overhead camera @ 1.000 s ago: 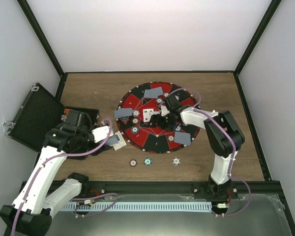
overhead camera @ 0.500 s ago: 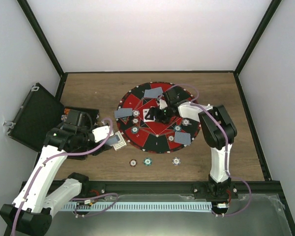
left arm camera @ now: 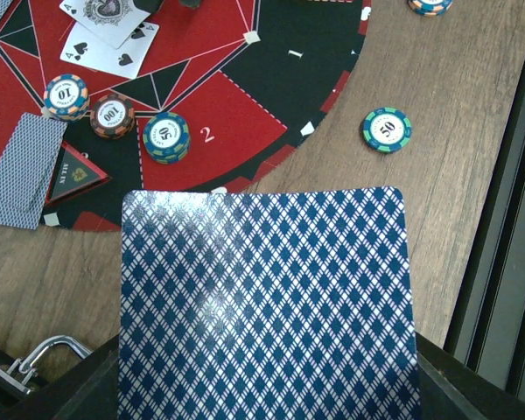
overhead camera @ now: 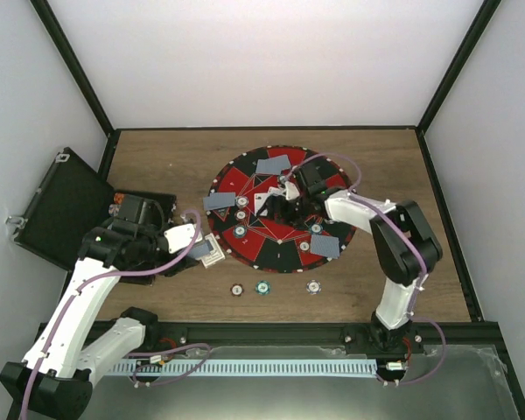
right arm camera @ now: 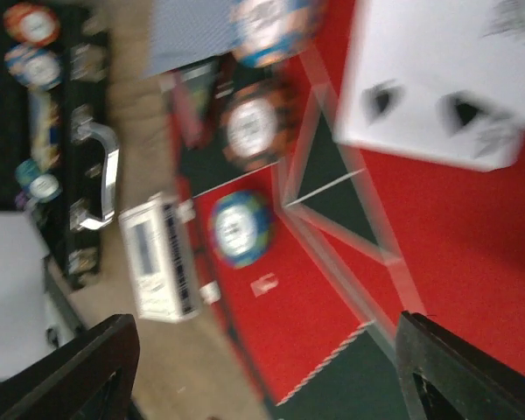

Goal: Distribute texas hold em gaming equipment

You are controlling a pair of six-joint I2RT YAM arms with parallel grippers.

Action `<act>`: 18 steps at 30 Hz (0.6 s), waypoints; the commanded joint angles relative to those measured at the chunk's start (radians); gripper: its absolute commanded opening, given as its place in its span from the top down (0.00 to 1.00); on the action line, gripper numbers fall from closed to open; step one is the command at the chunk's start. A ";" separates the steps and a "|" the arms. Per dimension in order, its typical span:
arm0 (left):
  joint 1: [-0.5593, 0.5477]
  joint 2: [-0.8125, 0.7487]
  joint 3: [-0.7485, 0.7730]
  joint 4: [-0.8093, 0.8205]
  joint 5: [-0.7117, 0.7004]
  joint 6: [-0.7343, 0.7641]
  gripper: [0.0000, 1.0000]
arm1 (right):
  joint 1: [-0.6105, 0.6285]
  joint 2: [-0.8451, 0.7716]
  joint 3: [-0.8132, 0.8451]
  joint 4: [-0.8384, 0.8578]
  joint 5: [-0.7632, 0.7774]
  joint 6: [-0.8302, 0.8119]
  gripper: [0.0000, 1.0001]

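A round red-and-black mat point(overhead camera: 245, 175) carries grey-backed playing cards point(overhead camera: 273, 164), face-up white cards point(overhead camera: 264, 201) and striped poker chips point(overhead camera: 241, 216). Three more chips point(overhead camera: 262, 286) lie on the wood in front of the mat. My left gripper point(overhead camera: 203, 249) is shut on playing cards by the mat's near-left edge; their blue diamond back point(left arm camera: 267, 306) hides the jaws in the left wrist view. My right gripper point(overhead camera: 280, 208) hovers open over the mat's centre beside the face-up cards point(right arm camera: 437, 79), with nothing between its fingers point(right arm camera: 79, 367). The right wrist view is blurred.
The black hinged case point(overhead camera: 61, 206) lies open at the table's left, with chips inside point(right arm camera: 35, 52) and its metal handle point(right arm camera: 101, 188) facing the mat. A green 50 chip point(left arm camera: 386, 129) sits near the table's dark front rail point(left arm camera: 507, 262). Dark frame posts border the table.
The right arm's elbow swung inward and back out while its gripper stayed over the mat's centre. The left arm and its cards have not moved.
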 commanded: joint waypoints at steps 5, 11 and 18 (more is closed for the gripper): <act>0.001 0.001 -0.004 0.022 0.030 0.017 0.95 | 0.221 -0.229 -0.086 0.234 -0.182 0.259 0.14; 0.001 0.000 -0.005 0.022 0.030 0.020 0.95 | 0.333 -0.231 -0.126 0.428 -0.234 0.418 0.13; 0.001 -0.003 -0.004 0.020 0.031 0.020 0.95 | 0.398 -0.173 -0.090 0.530 -0.257 0.484 0.15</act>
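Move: The deck of cards is already pinched in the left hand's fingers, its middle roughly 1 cm below and 1 cm right of that hand point. From the empty right hand it lies about 18 cm back, 16 cm left and 11 cm higher. The face-up cards lie about 4 cm ahead and 3 cm left, the blue 50 chip 4 cm back and 7 cm left, the card box 10 cm back and 15 cm left, all 3–4 cm below the right hand. The deck is held still by the left hand while the right hand leaves the face-up cards and sweeps back, left and up towards the deck, about 15 cm back and 12 cm each left and up, fast at first, then easing with most of the climb done early. Its fingers stay open and empty as the wrist turns some 30 degrees, swinging the fingertips up towards level and counter-clockwise. ##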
